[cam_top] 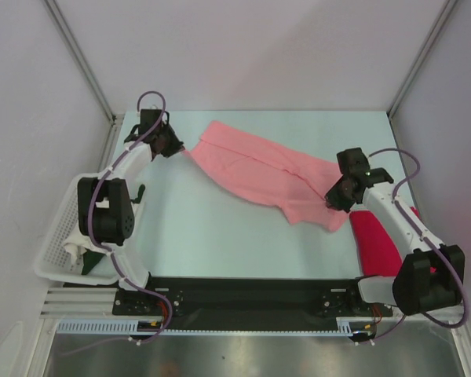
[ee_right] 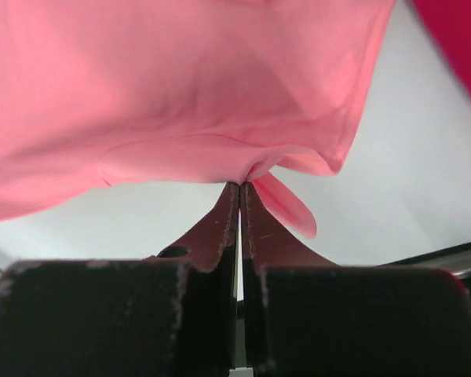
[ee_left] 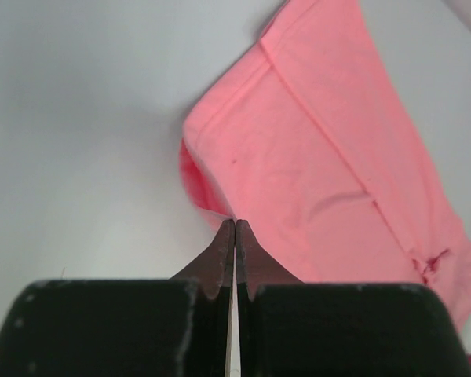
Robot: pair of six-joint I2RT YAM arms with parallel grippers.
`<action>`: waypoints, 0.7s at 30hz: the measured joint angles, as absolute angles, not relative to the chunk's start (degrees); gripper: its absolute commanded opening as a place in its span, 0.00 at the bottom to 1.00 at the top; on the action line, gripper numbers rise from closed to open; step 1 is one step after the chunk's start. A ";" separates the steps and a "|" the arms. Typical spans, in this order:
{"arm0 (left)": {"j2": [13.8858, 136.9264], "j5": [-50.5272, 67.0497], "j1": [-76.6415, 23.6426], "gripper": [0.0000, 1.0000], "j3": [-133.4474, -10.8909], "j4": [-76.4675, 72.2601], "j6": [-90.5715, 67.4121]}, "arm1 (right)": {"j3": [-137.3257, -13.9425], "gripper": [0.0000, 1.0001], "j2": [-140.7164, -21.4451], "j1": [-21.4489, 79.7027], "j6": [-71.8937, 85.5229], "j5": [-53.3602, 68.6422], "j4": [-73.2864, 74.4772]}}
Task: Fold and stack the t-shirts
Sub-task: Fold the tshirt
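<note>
The salmon-pink t-shirt (cam_top: 259, 171) stretches diagonally across the table from far left to near right. My left gripper (cam_top: 175, 146) is shut on its far-left corner; in the left wrist view the fingertips (ee_left: 235, 224) pinch the cloth's edge (ee_left: 330, 157). At the shirt's near-right end my right gripper (cam_top: 334, 199) is shut on a bunched fold, and the pink cloth (ee_right: 180, 94) hangs over the closed tips (ee_right: 241, 185). The magenta-red t-shirt (cam_top: 374, 239) lies folded at the right, partly hidden under the right arm.
A white lattice basket (cam_top: 56, 243) stands over the table's left edge beside the left arm's base. Metal frame posts (cam_top: 80, 59) rise at the far corners. The black base rail (cam_top: 243, 292) runs along the near edge.
</note>
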State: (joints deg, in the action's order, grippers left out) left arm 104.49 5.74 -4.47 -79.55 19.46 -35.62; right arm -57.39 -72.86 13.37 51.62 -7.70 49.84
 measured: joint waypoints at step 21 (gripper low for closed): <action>124.18 6.70 -5.26 0.00 -103.59 20.93 -39.24 | -76.49 0.00 -95.68 0.67 35.86 -0.67 48.10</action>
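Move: The left gripper holds the pink t-shirt's near-left edge. The left end of its far edge lies about 23 cm ahead, 8 cm right and 10 cm below; the near edge of the already folded far band is some 13 cm ahead and 4 cm right. From the right gripper, also pinching the near side, the far edge's right end is roughly 25 cm ahead, 11 cm right and 11 cm down, with the folded red shirt 20 cm right, 6 cm back. Keep both grippers shut on the pink shirt's raised near side and sweep it forward over the cloth lying on the table, towards the already folded far band. Bring the left about 9 cm forward, arching up slightly before sinking back; take the right about 10 cm forward while easing it 5 cm to the right early on, then straight ahead, nearly level. ##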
